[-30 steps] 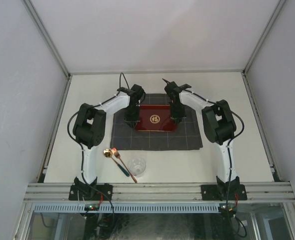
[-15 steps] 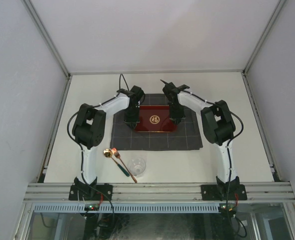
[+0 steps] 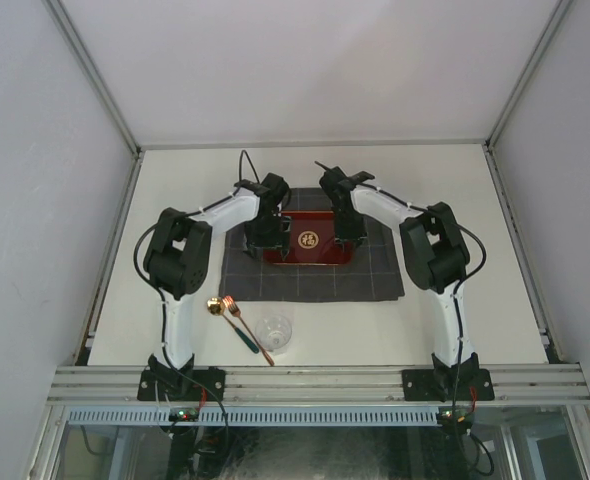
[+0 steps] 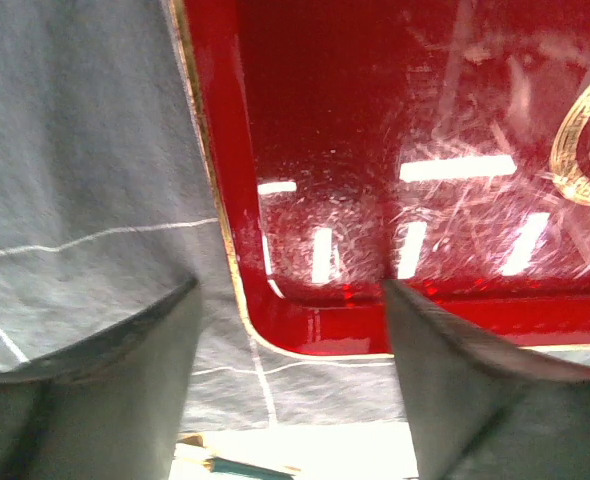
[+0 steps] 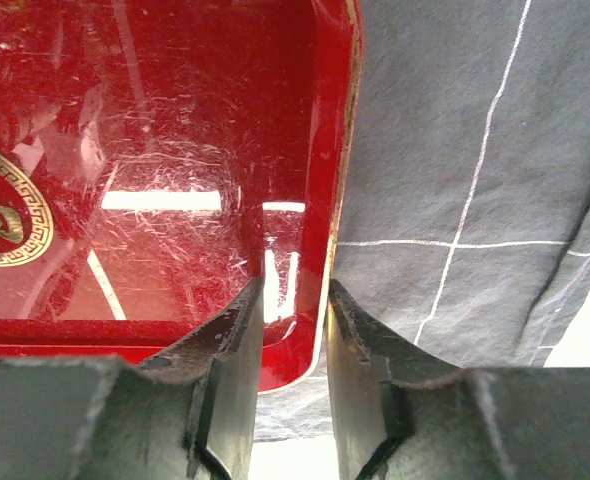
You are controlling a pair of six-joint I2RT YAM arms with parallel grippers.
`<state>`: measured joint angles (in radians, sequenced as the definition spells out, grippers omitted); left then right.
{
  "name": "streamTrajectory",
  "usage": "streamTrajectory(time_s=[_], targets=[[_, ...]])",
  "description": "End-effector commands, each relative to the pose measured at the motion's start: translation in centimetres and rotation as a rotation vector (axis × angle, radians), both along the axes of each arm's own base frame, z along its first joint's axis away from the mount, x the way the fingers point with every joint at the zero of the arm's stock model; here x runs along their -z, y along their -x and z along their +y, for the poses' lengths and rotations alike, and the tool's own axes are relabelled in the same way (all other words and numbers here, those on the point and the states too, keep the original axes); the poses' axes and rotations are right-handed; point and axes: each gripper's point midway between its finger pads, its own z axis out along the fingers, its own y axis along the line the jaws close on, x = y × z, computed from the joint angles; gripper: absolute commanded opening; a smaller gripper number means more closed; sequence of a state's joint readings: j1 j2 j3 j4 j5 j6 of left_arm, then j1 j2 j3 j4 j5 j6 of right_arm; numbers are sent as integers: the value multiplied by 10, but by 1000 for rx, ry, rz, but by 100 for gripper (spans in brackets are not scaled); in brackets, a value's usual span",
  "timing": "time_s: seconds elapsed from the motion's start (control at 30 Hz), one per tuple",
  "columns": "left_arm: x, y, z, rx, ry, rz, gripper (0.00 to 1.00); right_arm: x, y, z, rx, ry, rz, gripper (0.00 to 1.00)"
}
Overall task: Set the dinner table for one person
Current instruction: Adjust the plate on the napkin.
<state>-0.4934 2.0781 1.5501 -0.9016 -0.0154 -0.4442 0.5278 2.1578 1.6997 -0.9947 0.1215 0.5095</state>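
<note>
A red tray (image 3: 309,241) with a gold emblem lies on a dark grey checked cloth (image 3: 315,278) in the middle of the off-white dinner table (image 3: 455,310). My left gripper (image 3: 269,240) stands over the tray's left end. In the left wrist view it (image 4: 290,330) is open wide, with one finger over the cloth (image 4: 85,150) and the other over the tray (image 4: 375,120). My right gripper (image 3: 348,234) is at the tray's right end. There its jaws (image 5: 293,310) straddle the tray (image 5: 155,150) rim with a narrow gap showing, above the cloth (image 5: 455,150).
Near the table's front left lie a gold spoon (image 3: 214,306) and a copper fork (image 3: 234,308) with long handles. A clear glass (image 3: 274,333) stands just right of them. An aluminium rail (image 3: 315,378) runs along the near edge. White walls enclose the sides.
Both grippers have opened off the tray's ends, the left much wider than the right. The tray sits a touch further left and nearer than a second ago.
</note>
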Motion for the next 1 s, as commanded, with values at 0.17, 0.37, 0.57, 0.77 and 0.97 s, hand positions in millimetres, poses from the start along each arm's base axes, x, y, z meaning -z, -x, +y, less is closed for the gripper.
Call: streamTrajectory(time_s=[0.17, 0.37, 0.57, 0.77, 0.97], targets=[[-22, 2, -8, -1, 49, -57, 100, -41, -4, 19, 2, -67, -107, 50], [-45, -4, -9, -5, 67, -107, 100, -56, -6, 14, 12, -55, -144, 70], [-88, -22, -11, -6, 97, -205, 100, -82, -15, 3, 35, -36, -218, 85], [-104, -47, 14, -72, 110, -220, 100, -86, -28, -30, 101, -12, -230, 93], [-99, -69, 46, -143, 101, -205, 100, -73, -36, -65, 175, 10, -213, 95]])
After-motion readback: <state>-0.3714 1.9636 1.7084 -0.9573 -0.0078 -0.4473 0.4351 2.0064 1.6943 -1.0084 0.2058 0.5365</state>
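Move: I have my left fingers around the plate's left rim near its near corner; the plate's middle is about 4 cm ahead, 9 cm to the right and 1 cm below. The napkin's middle beneath lies some 10 cm right and 3 cm ahead. The glass stands about 17 cm back and 1 cm right, the fork 18 cm back and 4 cm left. From my right hand, the plate's middle is about 9 cm left, 3 cm ahead, with the napkin's 8 cm left and 2 cm ahead. I open both grippers the rest of the way and come free of the plate's short rims. My left hand rises about 9 cm and goes some 6 cm forward, easing left at the end; my right rises about 6 cm, then swings right, away from the plate, and a little forward. Both wrists tip their fingertips forward by some 10 degrees. ##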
